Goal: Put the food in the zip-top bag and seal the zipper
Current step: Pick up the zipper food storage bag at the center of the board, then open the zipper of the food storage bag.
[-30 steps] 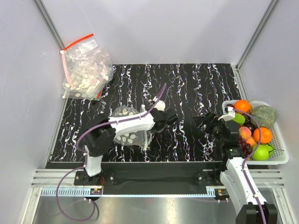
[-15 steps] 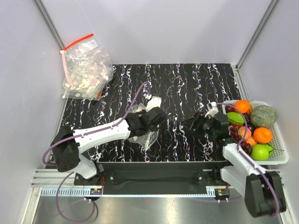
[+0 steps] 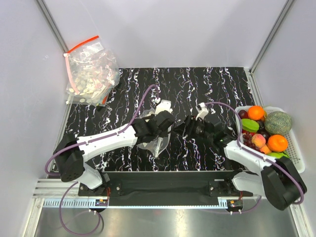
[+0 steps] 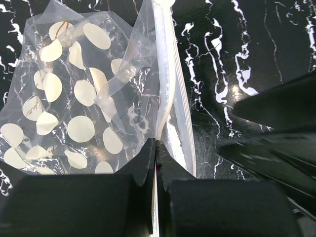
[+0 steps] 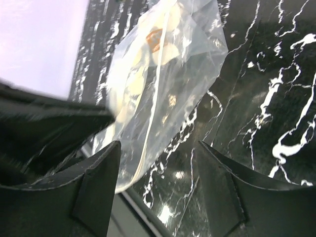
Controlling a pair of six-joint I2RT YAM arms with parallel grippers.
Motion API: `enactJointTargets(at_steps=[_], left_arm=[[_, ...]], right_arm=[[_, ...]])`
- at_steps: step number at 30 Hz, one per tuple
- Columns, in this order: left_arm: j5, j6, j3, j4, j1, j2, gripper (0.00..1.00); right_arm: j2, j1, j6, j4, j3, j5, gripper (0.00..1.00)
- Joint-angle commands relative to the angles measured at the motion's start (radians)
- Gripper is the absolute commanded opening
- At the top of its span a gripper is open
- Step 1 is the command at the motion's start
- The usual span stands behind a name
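Observation:
The zip-top bag (image 4: 74, 108), clear with white oval spots, hangs from my left gripper above the black marbled mat; in the top view the bag (image 3: 150, 140) is left of centre. Its pale zipper (image 4: 165, 74) runs away from my left gripper (image 4: 156, 144), which is shut on that mouth edge. My right gripper (image 3: 183, 126) stands open just right of the left gripper (image 3: 168, 124), with nothing held. In the right wrist view the bag (image 5: 163, 74) lies ahead of the open right gripper (image 5: 158, 158), near its left finger. The food (image 3: 266, 131) sits in the tray.
A white tray (image 3: 298, 165) at the right edge holds oranges, a melon, a peach, grapes and green fruit. A heap of spotted bags with a red strip (image 3: 89, 74) lies at the back left corner. Grey walls enclose the mat.
My right arm has swung left from the fruit tray to the bag, its jaws narrowing a little. The left arm has risen, carrying the bag's edge slightly right.

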Motion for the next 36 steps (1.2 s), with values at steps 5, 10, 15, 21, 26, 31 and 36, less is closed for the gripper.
enactJointTargets(at_steps=[5, 10, 15, 21, 26, 31, 36], left_arm=[[0.030, 0.018, 0.001, 0.056, 0.004, -0.016, 0.00], [0.046, 0.019, -0.010, 0.064, 0.004, -0.028, 0.00], [0.056, 0.024, -0.016, 0.067, 0.009, -0.037, 0.00], [0.001, 0.038, -0.004, 0.009, 0.009, -0.051, 0.00], [-0.027, 0.071, 0.025, -0.058, 0.001, -0.056, 0.08], [-0.156, 0.088, 0.084, -0.138, -0.074, -0.065, 0.54], [-0.318, 0.070, 0.182, -0.244, -0.157, -0.048, 0.68]], right_arm=[[0.142, 0.060, 0.025, 0.038, 0.115, 0.111, 0.61], [0.212, 0.084, 0.014, 0.037, 0.146, 0.146, 0.57], [0.236, 0.101, 0.011, 0.023, 0.173, 0.164, 0.20], [0.142, 0.113, -0.017, -0.175, 0.218, 0.289, 0.00], [0.088, 0.141, -0.026, -0.270, 0.250, 0.338, 0.00], [0.088, 0.169, -0.018, -0.350, 0.291, 0.373, 0.00], [0.071, 0.178, 0.017, -0.391, 0.311, 0.405, 0.00]])
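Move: The free lip of the zipper storage bag's mouth, where my right fingers will shut, lies about 3 cm left, 2 cm ahead and 3 cm below my right hand. The clear body of the bag spreads some 11 cm to the left, level fore-and-aft and about 7 cm lower; the zipper's near end is about 10 cm left and 11 cm back. From my left hand, already shut on the mouth's edge, that lip is some 3 cm right, 3 cm ahead and 4 cm lower. My open right hand eases left, forward and down about 5 cm onto the bag's lip and pinches it shut between the fingertips, then lifts some 3 cm with it. Once that grip is made, my left hand, nearly still until then, opens about two thirds, lets go of the mouth's edge and backs off up and towards my base by 3 to 4 cm. ##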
